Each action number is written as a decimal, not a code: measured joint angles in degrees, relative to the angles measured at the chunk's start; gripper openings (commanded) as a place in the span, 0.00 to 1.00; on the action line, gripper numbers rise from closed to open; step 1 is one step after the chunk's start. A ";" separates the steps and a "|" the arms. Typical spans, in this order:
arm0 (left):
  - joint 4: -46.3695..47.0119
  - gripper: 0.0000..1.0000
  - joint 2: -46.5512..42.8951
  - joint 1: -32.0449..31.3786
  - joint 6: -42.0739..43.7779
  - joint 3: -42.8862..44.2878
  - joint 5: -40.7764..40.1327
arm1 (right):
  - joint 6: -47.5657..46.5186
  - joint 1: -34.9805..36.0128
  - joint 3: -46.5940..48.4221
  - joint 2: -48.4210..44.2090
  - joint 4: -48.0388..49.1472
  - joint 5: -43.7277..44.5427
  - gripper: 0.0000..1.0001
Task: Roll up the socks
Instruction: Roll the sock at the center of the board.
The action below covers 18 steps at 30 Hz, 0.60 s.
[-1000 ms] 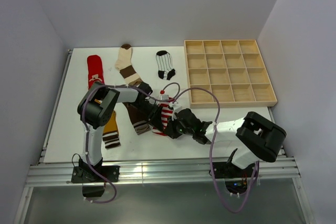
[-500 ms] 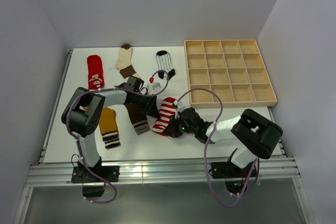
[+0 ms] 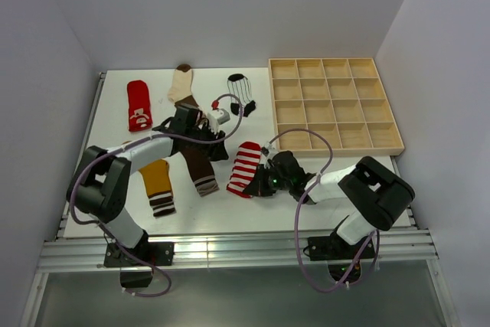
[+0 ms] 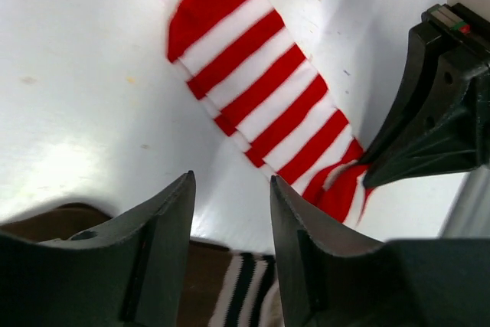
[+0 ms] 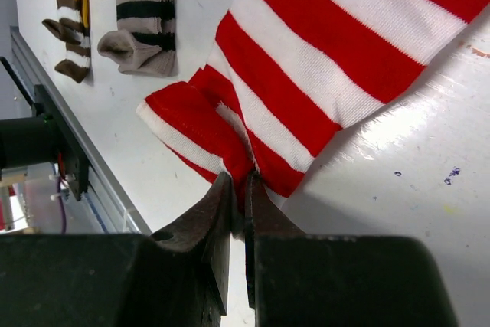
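Observation:
A red-white striped sock (image 3: 245, 166) lies stretched flat near the table's front middle. My right gripper (image 3: 262, 183) is shut on its cuff end, and the right wrist view shows the fabric (image 5: 329, 59) pinched between the jaws of that gripper (image 5: 239, 181). My left gripper (image 3: 217, 150) stands open just left of the sock's toe, over the dark brown sock (image 3: 197, 165). In the left wrist view the gripper (image 4: 230, 183) has nothing between its fingers; the striped sock (image 4: 260, 97) lies beyond them and the brown sock's striped cuff (image 4: 241, 292) below.
A mustard sock (image 3: 158, 181) lies at front left. A red patterned sock (image 3: 138, 105), a cream-and-brown sock (image 3: 182, 83) and a white sock with black stripes (image 3: 241, 93) lie at the back. A wooden compartment tray (image 3: 334, 99) stands at back right.
My left gripper has opened, let go of the striped sock and drawn back up and left. The sock, bunched before, now lies flat. The right gripper keeps its hold on the cuff.

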 measured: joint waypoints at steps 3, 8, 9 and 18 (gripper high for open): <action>-0.04 0.54 -4.15 -1.36 4.44 -0.85 -3.72 | 0.44 -0.68 1.05 0.02 -2.36 -1.18 0.00; 0.44 0.63 -12.22 -7.08 12.70 -5.22 -9.60 | 0.59 -1.51 3.28 0.85 -6.32 -3.26 0.00; 0.59 0.64 -13.44 -8.63 14.56 -6.29 -10.95 | 0.59 -1.84 3.74 1.20 -7.08 -4.02 0.00; 5.49 0.71 -24.48 -21.70 29.86 -22.62 -20.57 | 0.57 -3.80 7.50 4.04 -12.02 -9.05 0.00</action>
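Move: The striped sock's folded near end lies about 10 cm back, 4 cm right and some 7 cm below the open left gripper. The sock's middle is about 5 cm back and 6 cm right of that gripper; the brown sock's middle is some 8 cm to its left and 2 cm back. The right fingers already pinch the folded end, its middle about 1 cm back and 2 cm left of their hand point. Draw the left gripper back towards the folded near end of the striped sock, about 10 cm, arching up some 3 cm before coming down to roughly its starting height. Open its fingers wider on the way and roll it about 45 degrees clockwise, looking along the fingers, still slanting right and down. Keep the right fingers in place, pinching the folded end, and turn them about 10 degrees. ##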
